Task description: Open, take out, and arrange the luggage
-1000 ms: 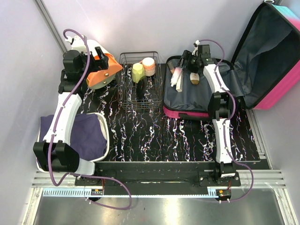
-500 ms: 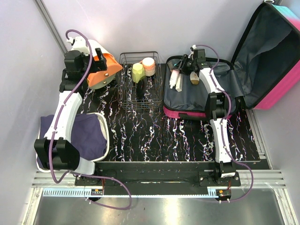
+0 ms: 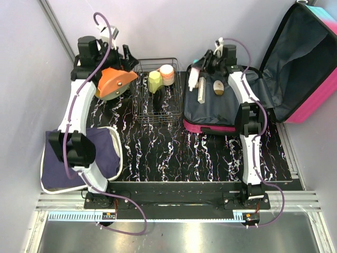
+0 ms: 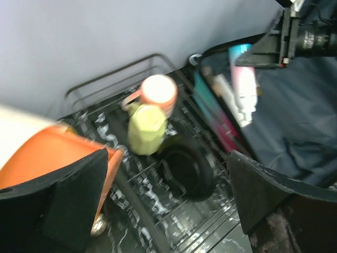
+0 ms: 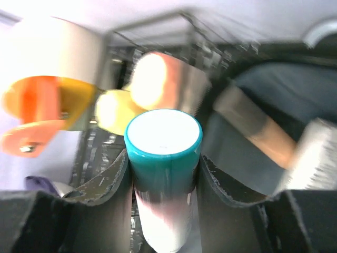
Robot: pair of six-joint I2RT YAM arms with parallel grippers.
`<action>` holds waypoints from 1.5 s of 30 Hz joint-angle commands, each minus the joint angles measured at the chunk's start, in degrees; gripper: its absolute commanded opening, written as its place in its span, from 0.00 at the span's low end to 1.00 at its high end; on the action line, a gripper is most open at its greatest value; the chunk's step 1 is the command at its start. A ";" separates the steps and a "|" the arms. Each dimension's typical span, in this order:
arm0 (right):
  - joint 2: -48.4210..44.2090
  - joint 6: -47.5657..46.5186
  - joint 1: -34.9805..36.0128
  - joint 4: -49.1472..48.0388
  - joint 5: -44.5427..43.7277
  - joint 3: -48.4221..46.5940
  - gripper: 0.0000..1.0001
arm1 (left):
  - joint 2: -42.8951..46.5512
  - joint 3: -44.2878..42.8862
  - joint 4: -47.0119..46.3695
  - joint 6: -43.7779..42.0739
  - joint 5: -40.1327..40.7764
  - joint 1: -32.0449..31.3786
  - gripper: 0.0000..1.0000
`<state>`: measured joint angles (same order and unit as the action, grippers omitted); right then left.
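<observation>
The luggage (image 3: pixel 216 113) lies open at the back right, pink shell, dark grey lining, its lid (image 3: pixel 305 63) leaning back. It also shows in the left wrist view (image 4: pixel 284 132). My right gripper (image 3: pixel 198 69) is shut on a pink-and-white bottle with a teal cap (image 3: pixel 193 78), held above the suitcase's left edge. In the right wrist view the bottle (image 5: pixel 163 142) sits between my fingers (image 5: pixel 105 184). My left gripper (image 3: pixel 125 55) is open and empty, above the left side of the wire basket (image 3: pixel 155 95). A white stick (image 3: pixel 201 95) and a brown brush (image 3: pixel 218 87) lie in the suitcase.
The basket holds a yellow-green bottle (image 3: pixel 154 80), a peach bottle (image 3: pixel 167 74) and a black round lid (image 4: pixel 184 168). A white-and-orange round drawer box (image 3: pixel 113 81) stands left of the basket. A white tray with dark blue cloth (image 3: pixel 79 153) sits at the near left.
My right gripper has lifted the bottle out of the suitcase, moving left and back. My left arm has swung up and back from the drawer box toward the basket.
</observation>
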<state>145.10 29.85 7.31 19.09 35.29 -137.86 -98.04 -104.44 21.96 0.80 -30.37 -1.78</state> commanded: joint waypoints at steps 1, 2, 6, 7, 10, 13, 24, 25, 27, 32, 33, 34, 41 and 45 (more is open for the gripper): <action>-12.46 8.80 2.00 -19.60 9.09 -0.57 0.00 | -4.43 -10.68 3.62 2.01 -13.74 -3.22 0.99; -12.91 10.13 2.44 -22.58 10.40 -0.39 0.00 | -4.96 -11.22 3.62 2.71 -14.10 -3.84 0.99; -14.66 14.27 5.16 -35.05 13.84 0.05 0.00 | -6.46 -11.66 3.45 5.87 -16.47 -6.21 0.99; -14.84 14.88 5.69 -36.57 14.28 0.14 0.00 | -6.64 -11.66 3.01 6.49 -17.69 -6.91 0.98; -15.54 15.77 7.80 -40.53 16.12 0.58 0.00 | -6.55 -10.44 -0.92 10.70 -19.98 -7.97 0.98; -15.99 17.43 9.12 -44.22 18.14 1.28 0.00 | -5.24 -6.57 -8.99 16.24 -22.62 -8.59 0.99; -15.37 25.61 12.29 -54.24 22.19 1.81 0.00 | -4.35 0.47 -21.78 28.21 -19.73 -10.87 0.89; -15.46 25.87 12.64 -54.34 22.28 1.89 0.00 | -4.35 0.56 -21.78 28.55 -19.38 -10.96 0.86; -15.37 26.31 12.81 -54.95 22.63 2.42 0.00 | -4.09 1.17 -23.71 29.26 -19.29 -10.96 0.82; -15.37 26.05 13.08 -54.43 22.98 2.78 0.00 | -1.81 3.63 -28.28 29.88 -17.97 -10.96 0.72; -15.37 25.97 13.25 -54.42 23.07 2.77 0.00 | -1.63 3.89 -28.63 29.79 -17.53 -10.96 0.72; -15.28 25.88 13.26 -54.42 23.16 2.77 0.00 | -1.45 4.07 -29.42 29.79 -16.92 -10.96 0.72; -13.97 25.61 13.61 -53.90 24.21 0.93 0.00 | -2.59 1.44 -30.30 31.02 -15.86 -11.05 0.70; -13.35 25.17 13.87 -53.28 24.48 -0.04 0.00 | -3.39 0.65 -30.74 32.51 -15.42 -11.05 0.66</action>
<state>132.25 54.46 20.25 -31.51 58.37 -134.37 -102.85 -100.77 -4.12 31.66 -47.97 -12.91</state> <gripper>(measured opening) 0.493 0.699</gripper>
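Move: The teal-and-white bottle already hangs from the right gripper, its middle some 5 cm below that hand; its meeting place, the open left gripper, lies about 13 cm back, 29 cm left and 19 cm higher. From the right hand the pink cup is level, 15 cm left and 9 cm below; the white box is 5 cm back, 3 cm right and 13 cm below. From the left hand, the bottle is roughly 13 cm ahead, 29 cm right and 24 cm below, and the yellow cup 10 cm ahead, 9 cm right and 28 cm below. The bottle, still gripped near its teal end, is lifted about 26 cm by the right hand, then swung back and left some 15 cm each way towards the left gripper, the wrist tipping up and turning counter-clockwise. The left hand sweeps about 15 cm right to meet it and drifts slightly back, turning some 25 degrees clockwise and rolling its left side down, its wide-open fingers narrowing partway around the bottle's lower part. ##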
